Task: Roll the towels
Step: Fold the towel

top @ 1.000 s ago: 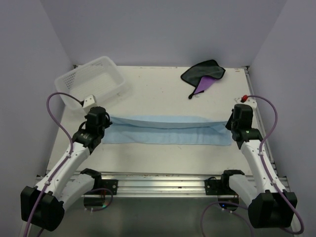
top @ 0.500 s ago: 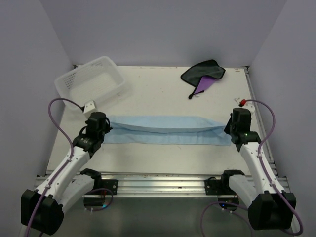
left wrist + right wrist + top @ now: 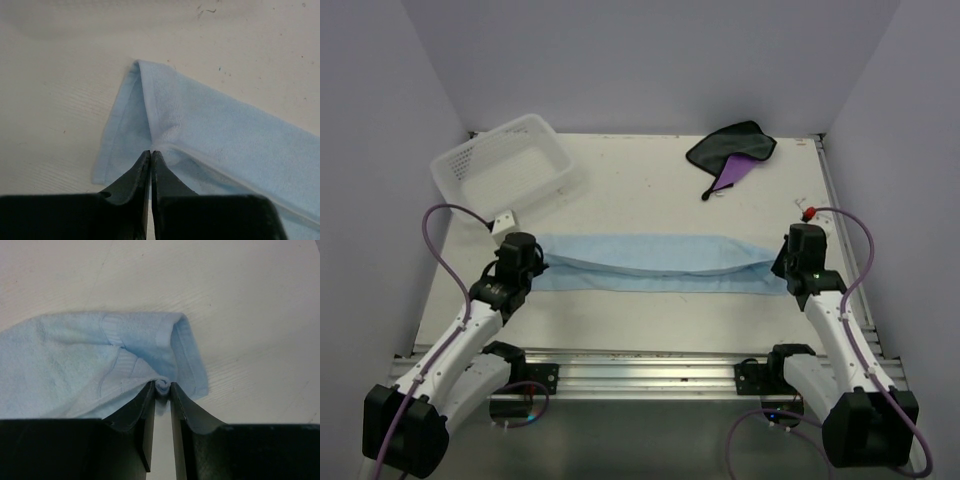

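The light blue towel [image 3: 660, 262] lies as a long folded strip across the table's middle. My left gripper [image 3: 533, 267] is at its left end and my right gripper [image 3: 783, 268] at its right end. In the left wrist view the left gripper [image 3: 151, 152] is shut, its tips pinching a fold of the light blue towel [image 3: 225, 135]. In the right wrist view the right gripper [image 3: 162, 385] holds a small wad of the towel [image 3: 75, 355] between narrowly parted jaws. The purple and dark grey towel [image 3: 732, 150] lies crumpled at the back right, untouched.
A white lattice basket [image 3: 556, 145] stands at the back left. A small white box [image 3: 503, 220] sits just behind the left gripper, and a red-tipped part [image 3: 810, 212] behind the right one. A metal rail [image 3: 650, 365] runs along the near edge.
Both grippers have come a little toward the near edge with the towel's ends, and the strip's upper layer has shifted toward me.
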`<action>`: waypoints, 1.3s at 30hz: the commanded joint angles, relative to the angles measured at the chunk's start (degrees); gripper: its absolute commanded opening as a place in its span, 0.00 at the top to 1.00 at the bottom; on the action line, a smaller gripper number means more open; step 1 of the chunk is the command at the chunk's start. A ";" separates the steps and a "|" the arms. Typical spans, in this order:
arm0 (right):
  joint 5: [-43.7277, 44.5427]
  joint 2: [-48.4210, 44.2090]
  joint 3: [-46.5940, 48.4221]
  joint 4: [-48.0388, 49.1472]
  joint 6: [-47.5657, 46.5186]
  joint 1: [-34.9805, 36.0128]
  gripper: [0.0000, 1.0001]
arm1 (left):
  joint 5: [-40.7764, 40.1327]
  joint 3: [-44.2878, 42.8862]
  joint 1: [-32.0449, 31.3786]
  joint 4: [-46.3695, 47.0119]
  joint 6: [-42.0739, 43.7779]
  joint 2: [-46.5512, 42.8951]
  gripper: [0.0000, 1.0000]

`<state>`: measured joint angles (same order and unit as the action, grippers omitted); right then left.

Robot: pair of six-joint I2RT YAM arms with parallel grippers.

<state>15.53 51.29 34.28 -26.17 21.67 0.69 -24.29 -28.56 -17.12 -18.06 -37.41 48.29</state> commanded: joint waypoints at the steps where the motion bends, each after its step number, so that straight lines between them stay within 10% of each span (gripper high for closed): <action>1: 1.43 -1.27 -0.53 0.60 0.92 -0.16 0.77 | 0.12 0.34 0.43 2.16 -0.21 -0.92 0.92; 39: 6.26 -10.86 3.16 -5.21 4.43 -0.25 0.52 | 9.35 1.48 -0.54 16.38 1.37 5.05 0.55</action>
<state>18.96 41.15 35.14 -30.61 24.60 0.69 -16.75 -27.64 -17.28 -8.32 -36.88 51.42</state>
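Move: Both hands still have the folded-over towel's raised near edge at their fingertips, roughly 5 cm above the table. The towel's near left corner lies about 4 cm back and 2 cm left of the left hand; its near right corner about 4 cm back and 3 cm right of the right hand. The white basket is some 27 cm ahead and 10 cm left of the left hand, the dark cloth about 33 cm ahead and 12 cm left of the right. The pinch on the towel ends at both corners as the fingers part. The left hand lifts about 1 cm, then slides some 3 cm right and 2 cm forward over the towel's left end, turning slightly clockwise and opening further. The right hand, opening too, eases back 1.5 cm and then climbs about 3.5 cm away from its corner, fingers tilting up a little. ##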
